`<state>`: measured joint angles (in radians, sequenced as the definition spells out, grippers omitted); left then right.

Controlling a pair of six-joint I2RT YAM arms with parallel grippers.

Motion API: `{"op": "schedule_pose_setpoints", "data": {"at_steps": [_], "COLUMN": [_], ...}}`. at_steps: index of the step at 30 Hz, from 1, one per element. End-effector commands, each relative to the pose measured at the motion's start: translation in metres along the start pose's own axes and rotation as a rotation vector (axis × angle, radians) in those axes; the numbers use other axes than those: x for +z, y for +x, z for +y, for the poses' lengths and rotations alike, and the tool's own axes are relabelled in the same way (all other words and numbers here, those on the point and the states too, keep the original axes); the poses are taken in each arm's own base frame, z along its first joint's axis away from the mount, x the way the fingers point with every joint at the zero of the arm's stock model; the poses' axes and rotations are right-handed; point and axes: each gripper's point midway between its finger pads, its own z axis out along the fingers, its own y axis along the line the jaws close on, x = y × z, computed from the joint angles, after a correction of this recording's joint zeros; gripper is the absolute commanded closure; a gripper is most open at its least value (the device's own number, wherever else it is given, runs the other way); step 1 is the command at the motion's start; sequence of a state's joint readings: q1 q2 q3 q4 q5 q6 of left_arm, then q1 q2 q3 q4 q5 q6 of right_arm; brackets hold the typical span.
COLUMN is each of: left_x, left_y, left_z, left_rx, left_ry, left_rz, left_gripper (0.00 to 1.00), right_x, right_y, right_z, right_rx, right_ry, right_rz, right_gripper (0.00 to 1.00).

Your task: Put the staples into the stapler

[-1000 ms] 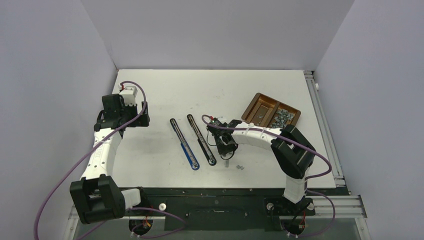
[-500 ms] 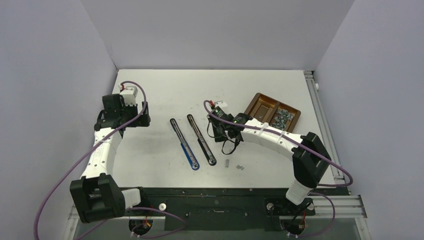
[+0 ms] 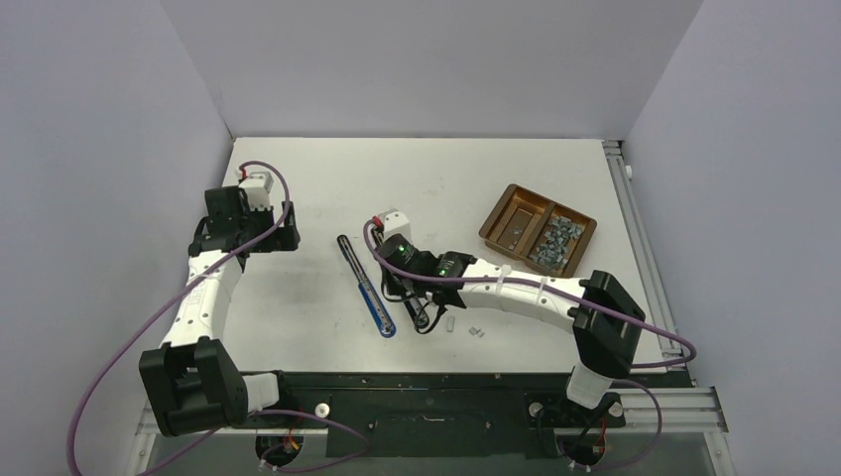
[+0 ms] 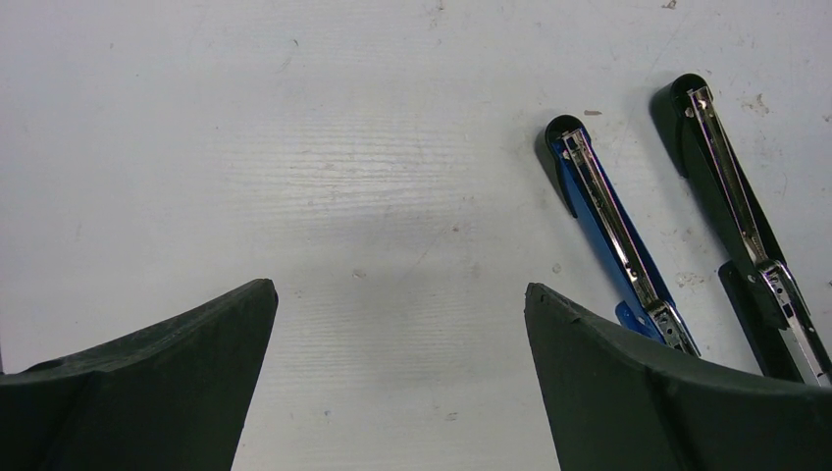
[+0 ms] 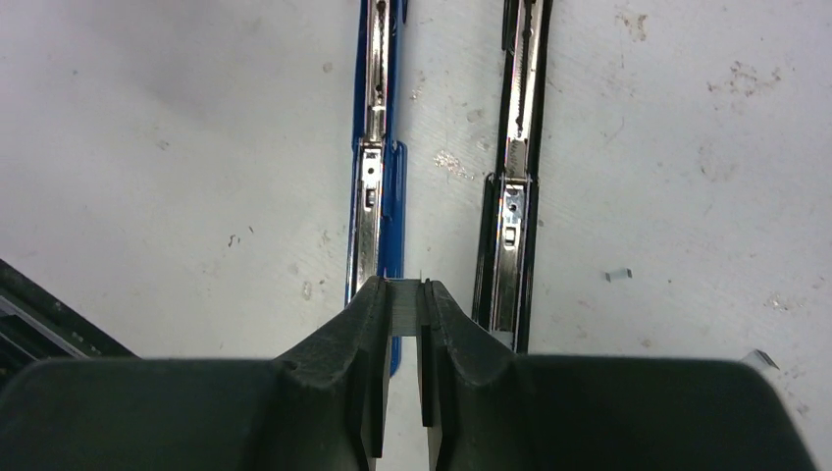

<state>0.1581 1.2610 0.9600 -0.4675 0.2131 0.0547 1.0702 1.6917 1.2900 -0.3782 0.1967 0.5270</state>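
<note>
Two staplers lie opened flat side by side, a blue stapler (image 3: 365,286) (image 5: 378,147) (image 4: 613,226) and a black stapler (image 5: 520,147) (image 4: 736,216). In the top view my right arm covers most of the black one. My right gripper (image 5: 403,289) (image 3: 405,290) is shut on a small silver strip of staples (image 5: 404,306). It hovers over the gap between the two staplers, near their lower ends. My left gripper (image 4: 399,289) (image 3: 288,230) stands wide open over bare table, left of the staplers, with nothing between its fingers.
A brown two-compartment tray (image 3: 502,220) sits at the right, with a heap of staples (image 3: 555,238) in its right half. Loose staple bits (image 3: 449,322) (image 3: 477,332) (image 5: 617,275) lie on the table right of the black stapler. The table's black front edge is close below.
My right arm has swung left, away from the loose staples, and now reaches over the two staplers with the strip still in its jaws. The left arm has not moved.
</note>
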Motion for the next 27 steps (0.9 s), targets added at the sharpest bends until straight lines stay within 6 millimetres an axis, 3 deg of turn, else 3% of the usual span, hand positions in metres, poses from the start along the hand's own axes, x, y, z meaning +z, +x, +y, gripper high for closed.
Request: {"op": "schedule_pose_setpoints", "data": {"at_steps": [1,13,27], "left_x": [0.004,0.02,0.027], "left_y": [-0.009,0.009,0.019], "left_z": [0.002,0.002,0.002], "left_rx": [-0.022,-0.049,-0.052], "left_ry": [-0.002,0.008,0.014], "left_rz": [-0.034,-0.021,-0.012], "left_gripper": [0.04,0.04,0.04], "right_x": [0.011,0.039,0.032], "right_y": [-0.009,0.027,0.039], "right_z": [0.015,0.041,0.022], "right_rx": [-0.023,-0.125,-0.058], "right_ry": [-0.004,-0.035,0.038], "right_rz": [-0.114,-0.126,-0.154], "right_gripper": [0.92,0.92,0.92]}}
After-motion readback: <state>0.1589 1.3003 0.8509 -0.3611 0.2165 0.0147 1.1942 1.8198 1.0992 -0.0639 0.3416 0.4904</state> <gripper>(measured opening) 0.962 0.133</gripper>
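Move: The right hand holds a strip of staples. Its goal, the near-end magazine of the opened blue stapler, lies about 4 cm to the left, 2 cm back and 11 cm below. The black stapler's middle is roughly 5 cm ahead, 1 cm to the right and 12 cm below; a loose staple strip on the table is some 4 cm back and 11 cm to the right. From the left hand, that magazine is about 13 cm back, 22 cm to the right and 13 cm below. Still pinching the strip of staples between its nearly shut fingertips, the right hand sinks about 8 cm towards the blue stapler's magazine, easing back some 2.5 cm. It first swings about 3.5 cm left, then comes back right a little as it goes on down. The left hand, empty and wide open, lowers about 4 cm away from the work. ##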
